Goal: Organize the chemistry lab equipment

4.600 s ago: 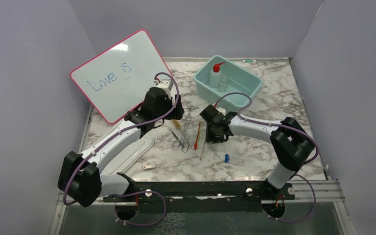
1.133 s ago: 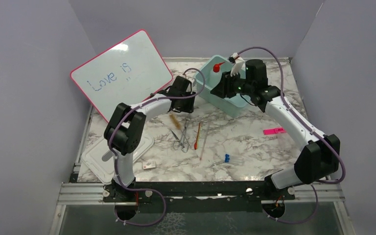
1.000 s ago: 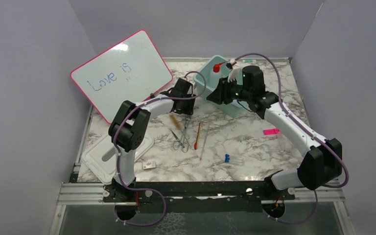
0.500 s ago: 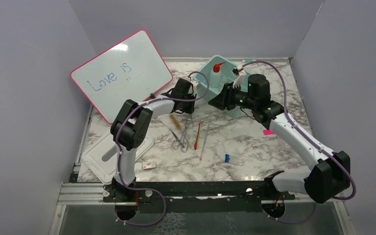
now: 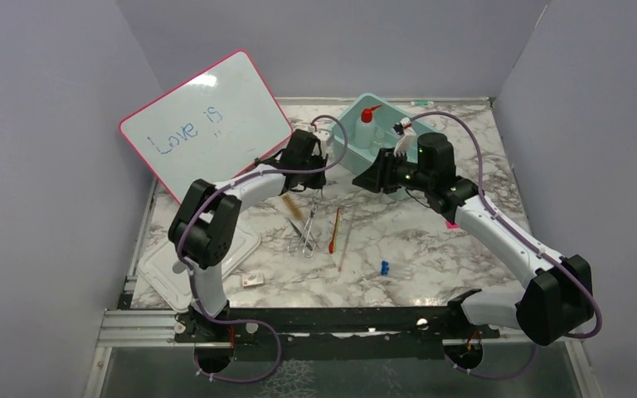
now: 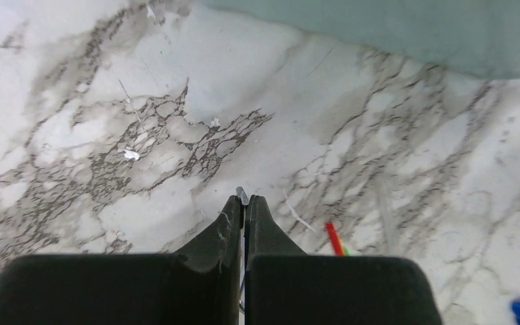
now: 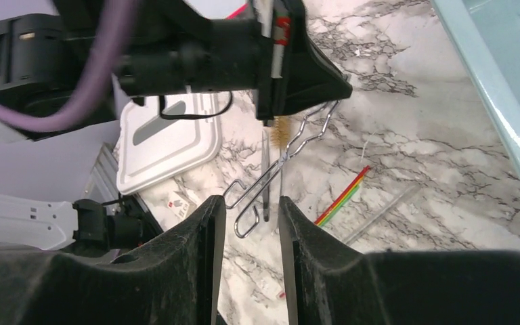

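Observation:
My left gripper [image 5: 313, 184] is shut on the tip of the metal forceps [image 5: 305, 232]. A sliver of metal pokes out between its fingers [image 6: 233, 217]. In the right wrist view the forceps [image 7: 281, 162] slant down from that grip to their finger loops. Thin tweezers [image 7: 266, 179] and the brown-bristle brush [image 5: 292, 206] lie beside them. The red stick [image 5: 334, 230] and the clear rod [image 5: 347, 242] lie just to their right. The squeeze bottle [image 5: 366, 126] stands in the teal bin [image 5: 421, 126]. My right gripper [image 5: 371, 179] hovers open and empty [image 7: 250, 210] by the bin's near left corner.
The pink-framed whiteboard [image 5: 203, 124] leans at the back left. A white lid [image 5: 162, 275] lies at the front left, with a small card [image 5: 253, 280] near it. A blue piece [image 5: 385, 267] sits toward the front, and a pink item [image 5: 450, 223] peeks out under the right arm.
My left gripper has closed onto the forceps' tip and shifted them slightly. The right arm has risen from low over the table, up to the bin's near left corner.

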`<state>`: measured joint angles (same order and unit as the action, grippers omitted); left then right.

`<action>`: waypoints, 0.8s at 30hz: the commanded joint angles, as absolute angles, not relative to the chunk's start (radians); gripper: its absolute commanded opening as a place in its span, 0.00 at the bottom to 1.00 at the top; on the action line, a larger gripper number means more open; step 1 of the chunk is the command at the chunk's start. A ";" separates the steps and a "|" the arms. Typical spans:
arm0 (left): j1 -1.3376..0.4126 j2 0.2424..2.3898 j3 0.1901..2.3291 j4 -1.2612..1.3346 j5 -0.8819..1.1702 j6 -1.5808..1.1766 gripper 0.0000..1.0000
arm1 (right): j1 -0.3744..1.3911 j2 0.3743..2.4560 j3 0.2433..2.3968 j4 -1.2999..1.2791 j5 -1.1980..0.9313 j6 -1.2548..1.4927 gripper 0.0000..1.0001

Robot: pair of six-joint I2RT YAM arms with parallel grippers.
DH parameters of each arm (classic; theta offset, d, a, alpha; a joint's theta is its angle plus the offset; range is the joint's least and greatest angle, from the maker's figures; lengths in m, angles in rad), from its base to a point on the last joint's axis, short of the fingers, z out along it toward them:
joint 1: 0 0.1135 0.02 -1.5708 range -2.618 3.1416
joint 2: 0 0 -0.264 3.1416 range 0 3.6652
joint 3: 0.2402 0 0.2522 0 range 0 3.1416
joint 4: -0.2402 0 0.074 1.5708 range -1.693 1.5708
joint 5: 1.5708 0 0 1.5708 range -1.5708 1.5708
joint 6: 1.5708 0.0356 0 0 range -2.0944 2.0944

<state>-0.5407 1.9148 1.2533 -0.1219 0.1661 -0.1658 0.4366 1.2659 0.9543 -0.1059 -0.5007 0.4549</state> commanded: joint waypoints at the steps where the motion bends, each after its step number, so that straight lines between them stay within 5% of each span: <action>1: -0.539 1.727 1.233 -0.109 0.143 -0.255 0.00 | 0.457 1.276 0.945 -0.052 -0.517 0.529 0.40; 13: -0.538 1.425 1.179 -0.103 0.053 -0.419 0.00 | 0.579 1.397 0.954 0.157 -0.498 0.669 0.66; 20: -0.538 1.380 1.195 -0.083 0.050 -0.510 0.00 | 0.645 1.535 1.055 0.215 -0.511 0.742 0.66; 24: -0.538 1.362 1.198 -0.081 0.064 -0.530 0.00 | 0.657 1.582 1.076 0.269 -0.505 0.795 0.56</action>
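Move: The tongs slope from the left fingers, which already grip their tip, back towards the bases. Their middle is roughly 9 cm back, 3 cm left and 2 cm below the left hand. From the right hand it lies about 11 cm left, 1 cm ahead and 18 cm down. Also some 20 cm below the right hand are the brush, 16 cm left and 6 cm ahead; the tweezers, 14 cm left and 2 cm back; and the red stick, 5 cm left and 1 cm back. The tongs are carried up about 20 cm by their tip in the left hand's kept grip, drifting slightly back and left while that wrist turns some 30 degrees and its fingers tip upward. Meanwhile the right hand travels about 10 cm left towards them, dipping slightly, and opens its fingers wider to straddle the shaft without yet closing. ##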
